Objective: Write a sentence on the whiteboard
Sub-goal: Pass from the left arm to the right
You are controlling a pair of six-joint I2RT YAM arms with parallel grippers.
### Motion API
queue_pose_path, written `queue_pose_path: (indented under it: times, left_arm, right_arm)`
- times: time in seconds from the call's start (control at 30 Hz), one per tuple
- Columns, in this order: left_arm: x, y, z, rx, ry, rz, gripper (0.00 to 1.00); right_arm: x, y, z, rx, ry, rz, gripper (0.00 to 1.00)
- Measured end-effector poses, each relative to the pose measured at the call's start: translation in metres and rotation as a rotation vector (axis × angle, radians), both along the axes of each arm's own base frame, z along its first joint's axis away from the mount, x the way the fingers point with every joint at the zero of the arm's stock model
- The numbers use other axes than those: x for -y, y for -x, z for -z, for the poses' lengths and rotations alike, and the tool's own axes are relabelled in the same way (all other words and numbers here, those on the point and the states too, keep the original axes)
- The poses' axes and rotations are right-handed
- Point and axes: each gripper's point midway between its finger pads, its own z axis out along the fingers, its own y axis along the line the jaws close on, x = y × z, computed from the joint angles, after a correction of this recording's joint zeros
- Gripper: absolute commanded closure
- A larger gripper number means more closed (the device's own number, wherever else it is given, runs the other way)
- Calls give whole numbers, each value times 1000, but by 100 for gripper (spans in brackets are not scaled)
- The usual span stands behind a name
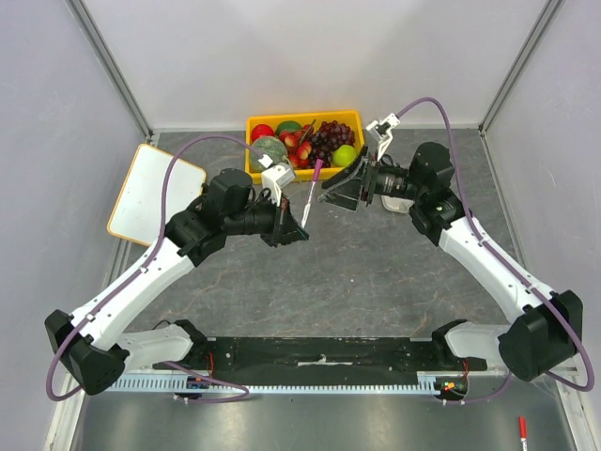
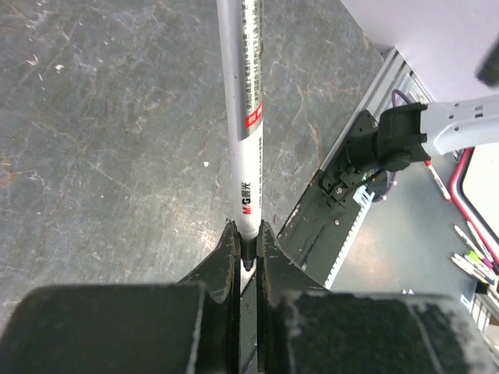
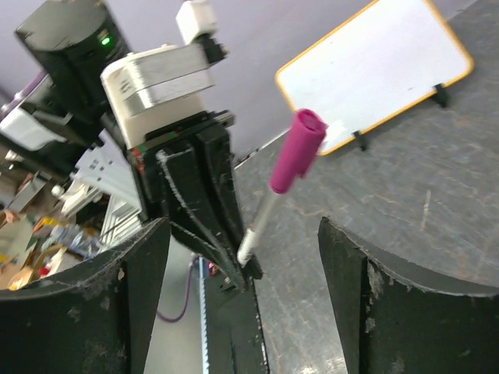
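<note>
A white marker [image 1: 311,193] with a pink cap [image 1: 318,168] is held by its bare end in my left gripper [image 1: 302,225], which is shut on it above the middle of the table. In the left wrist view the marker's barrel [image 2: 245,117] runs straight out from that gripper [image 2: 247,238]. My right gripper [image 1: 329,194] faces it from the right, open, just short of the capped end. Its view shows the right gripper [image 3: 242,226] spread wide just short of the pink cap [image 3: 299,148] without touching it. The whiteboard [image 1: 155,193] lies far left, also seen as the whiteboard [image 3: 374,70]. No sentence shows on it.
A yellow fruit tray [image 1: 349,117] full of fruit stands at the back, just behind both grippers. The black base rail [image 1: 319,352] runs along the near edge. A red pen [image 1: 522,434] lies off the table at the bottom right.
</note>
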Motion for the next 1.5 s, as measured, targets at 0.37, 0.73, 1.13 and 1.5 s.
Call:
queue_pose_path:
  times: [0.37,0.73,1.13,1.5]
  left_arm:
    - [3,19,-4,-41,22,90,98]
    - [4,27,-6,-51,38,124,98]
    - [-2,29,1,-41,24,114,17]
    - [-44,-15,35,-63,-79,-250,1]
  right_arm:
    - [-25,33,14,-2,31,-166,45]
    - [-27,32,24,-35,49,-179,81]
    - [-26,39,28,-49,63,-206,100]
    - [6,-13,62,-98,198,110,100]
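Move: The pen stands slanting between the two grippers, its tip still pinched by the left hand and its magenta cap end up and forward; its middle is about 4 cm ahead of the left hand, 1 cm to its right and 4 cm up. From the open right hand, that middle lies roughly 3 cm back, 4 cm left and 4 cm below. The left gripper is about 6 cm back, 6 cm left and 8 cm lower than the right hand; the fruit crate is some 32 cm ahead, 6 cm left and 28 cm below. The pen is carried back about 3 cm by the left hand, while the right hand comes back some 4 cm, left and down onto it, narrows its fingers and pinches the barrel just below the cap. Only then do the left fingers open wide, and that hand draws off forward, left and down. The right keeps its grip and goes forward about 5 cm, down and to its right, turning clockwise some 15 degrees. ##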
